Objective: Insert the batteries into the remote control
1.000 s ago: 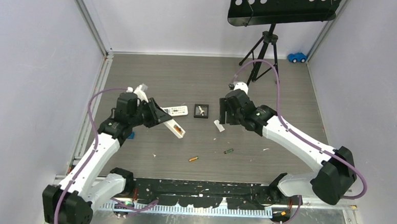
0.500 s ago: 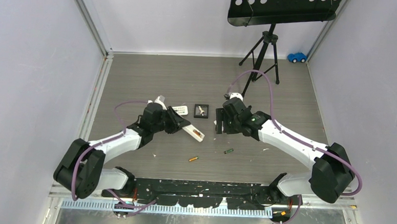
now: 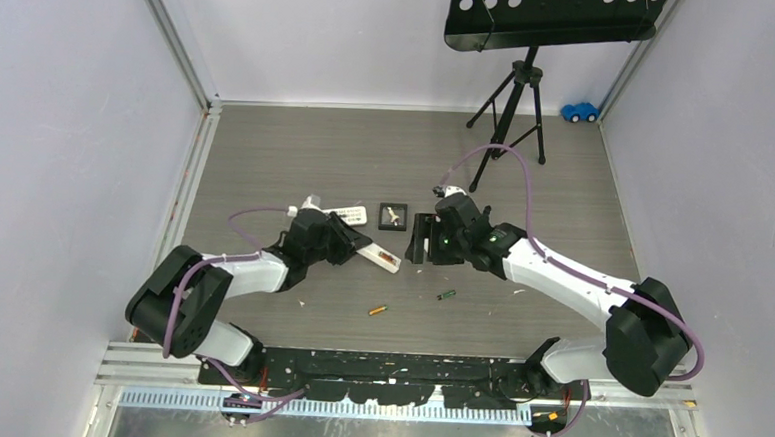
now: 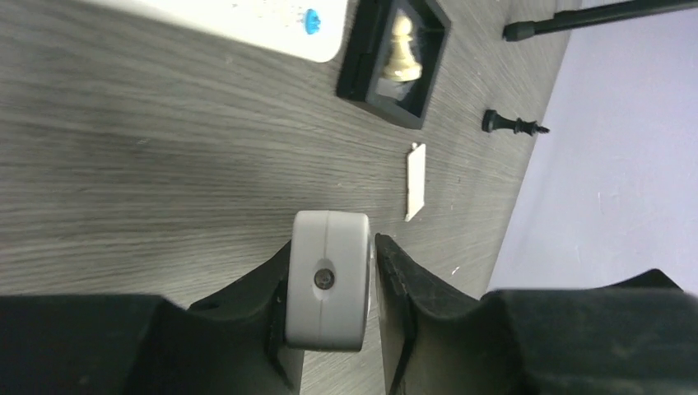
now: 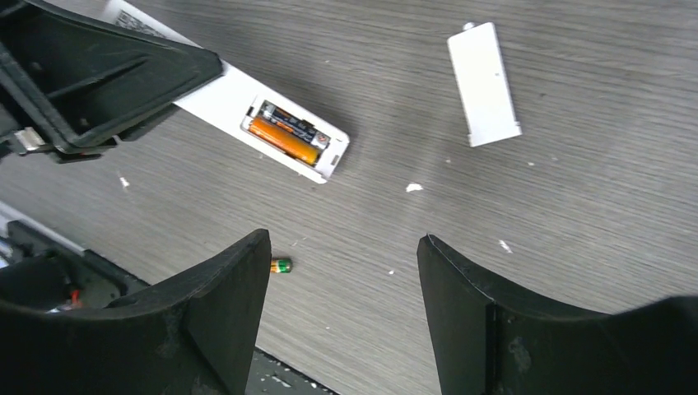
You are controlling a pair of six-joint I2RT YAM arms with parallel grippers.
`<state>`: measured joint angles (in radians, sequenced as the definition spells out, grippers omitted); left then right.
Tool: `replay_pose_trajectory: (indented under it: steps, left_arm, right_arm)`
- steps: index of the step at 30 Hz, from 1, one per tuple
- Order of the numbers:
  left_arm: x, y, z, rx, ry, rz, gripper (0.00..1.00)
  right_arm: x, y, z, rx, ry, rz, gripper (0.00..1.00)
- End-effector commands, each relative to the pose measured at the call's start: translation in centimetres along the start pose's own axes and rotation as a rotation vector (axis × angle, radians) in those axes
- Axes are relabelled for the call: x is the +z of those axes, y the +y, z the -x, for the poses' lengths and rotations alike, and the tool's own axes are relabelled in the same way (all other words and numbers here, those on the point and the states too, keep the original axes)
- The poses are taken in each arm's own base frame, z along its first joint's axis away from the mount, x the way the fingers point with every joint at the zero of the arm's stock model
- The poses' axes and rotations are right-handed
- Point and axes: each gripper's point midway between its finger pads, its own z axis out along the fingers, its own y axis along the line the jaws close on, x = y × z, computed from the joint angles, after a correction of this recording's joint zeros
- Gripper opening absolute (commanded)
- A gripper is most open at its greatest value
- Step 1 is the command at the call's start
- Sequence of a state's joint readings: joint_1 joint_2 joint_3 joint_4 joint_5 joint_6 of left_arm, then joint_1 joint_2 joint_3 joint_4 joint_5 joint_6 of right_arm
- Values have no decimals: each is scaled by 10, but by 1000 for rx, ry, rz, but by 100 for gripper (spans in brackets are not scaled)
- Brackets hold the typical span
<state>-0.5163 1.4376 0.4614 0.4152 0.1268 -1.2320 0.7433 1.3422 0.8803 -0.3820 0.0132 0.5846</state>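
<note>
My left gripper (image 3: 354,244) is shut on the remote control (image 3: 386,260), and its grey-white end (image 4: 329,280) sits pinched between the jaws in the left wrist view. The remote's back faces up with the compartment (image 5: 288,132) uncovered; an orange battery and a dark one lie inside. My right gripper (image 3: 420,240) hovers open just right of the remote's free end, with nothing between its fingers (image 5: 342,243). An orange battery (image 3: 378,309) and a green-and-black battery (image 3: 446,295) lie loose on the table nearer the arm bases. One green-and-orange battery tip (image 5: 281,265) peeks from behind my right gripper's finger.
The white battery cover (image 5: 484,82) lies flat right of the remote. Behind are a shorter white remote (image 3: 344,215), a black tray (image 3: 393,216) with a white pawn, and a black chess piece. A music stand's tripod (image 3: 509,110) and a blue toy car (image 3: 579,111) stand at the back.
My left arm swung right and lower, carrying the remote toward the table's middle. My right gripper edged left toward it and stayed open.
</note>
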Motion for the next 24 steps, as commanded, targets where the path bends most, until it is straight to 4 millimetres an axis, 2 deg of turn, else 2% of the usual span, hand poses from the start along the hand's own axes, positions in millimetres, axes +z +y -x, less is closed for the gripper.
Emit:
replay_pose_trajectory:
  steps: [1, 7, 11, 14, 16, 21, 24]
  left_arm:
    - [-6, 5, 9, -2, -68, 13, 40]
    - [-25, 14, 12, 17, -89, 83, 69]
    - [-38, 28, 14, 17, -109, 172, 82]
    - [-50, 39, 16, 18, -120, 247, 88]
    - [-57, 42, 17, 27, -125, 273, 99]
    - [-72, 48, 19, 58, -140, 313, 100]
    - [-80, 45, 25, 87, -166, 308, 100]
  right_arm:
    - [8, 24, 1, 105, -1, 109, 70]
    - [21, 23, 2, 175, -4, 91, 69]
    - [22, 22, 10, 148, -16, 68, 69]
    - [20, 13, 18, 95, -38, 5, 69]
    - [20, 1, 23, 44, -44, -71, 69]
    - [23, -37, 32, -148, 37, -317, 70]
    - [33, -39, 30, -251, 138, -351, 70]
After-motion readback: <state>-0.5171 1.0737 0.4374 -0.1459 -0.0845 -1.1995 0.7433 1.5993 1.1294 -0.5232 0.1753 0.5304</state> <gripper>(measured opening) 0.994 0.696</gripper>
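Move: The left hand still pinches the remote near its middle, which lies about 2 cm right, 1 cm back and 1 cm below its hand point. The second remote is some 6 cm ahead and 4 cm left, the black tray 7 cm ahead and 7 cm right. From the open right hand, the battery cover lies about 7 cm ahead, 2 cm right and 6 cm below; the black tray 12 cm ahead and 6 cm left; the green battery 3 cm back and 6 cm right. Sinking about 1 cm, the left fingers spread wide and let go of the remote, while the hand withdraws left and back some 8 cm, its left side rolling up. The right hand, fingers staying open, eases left and down about 2 cm each, then swings forward 4–5 cm and back to the right towards the battery cover, its left side rolling down. ##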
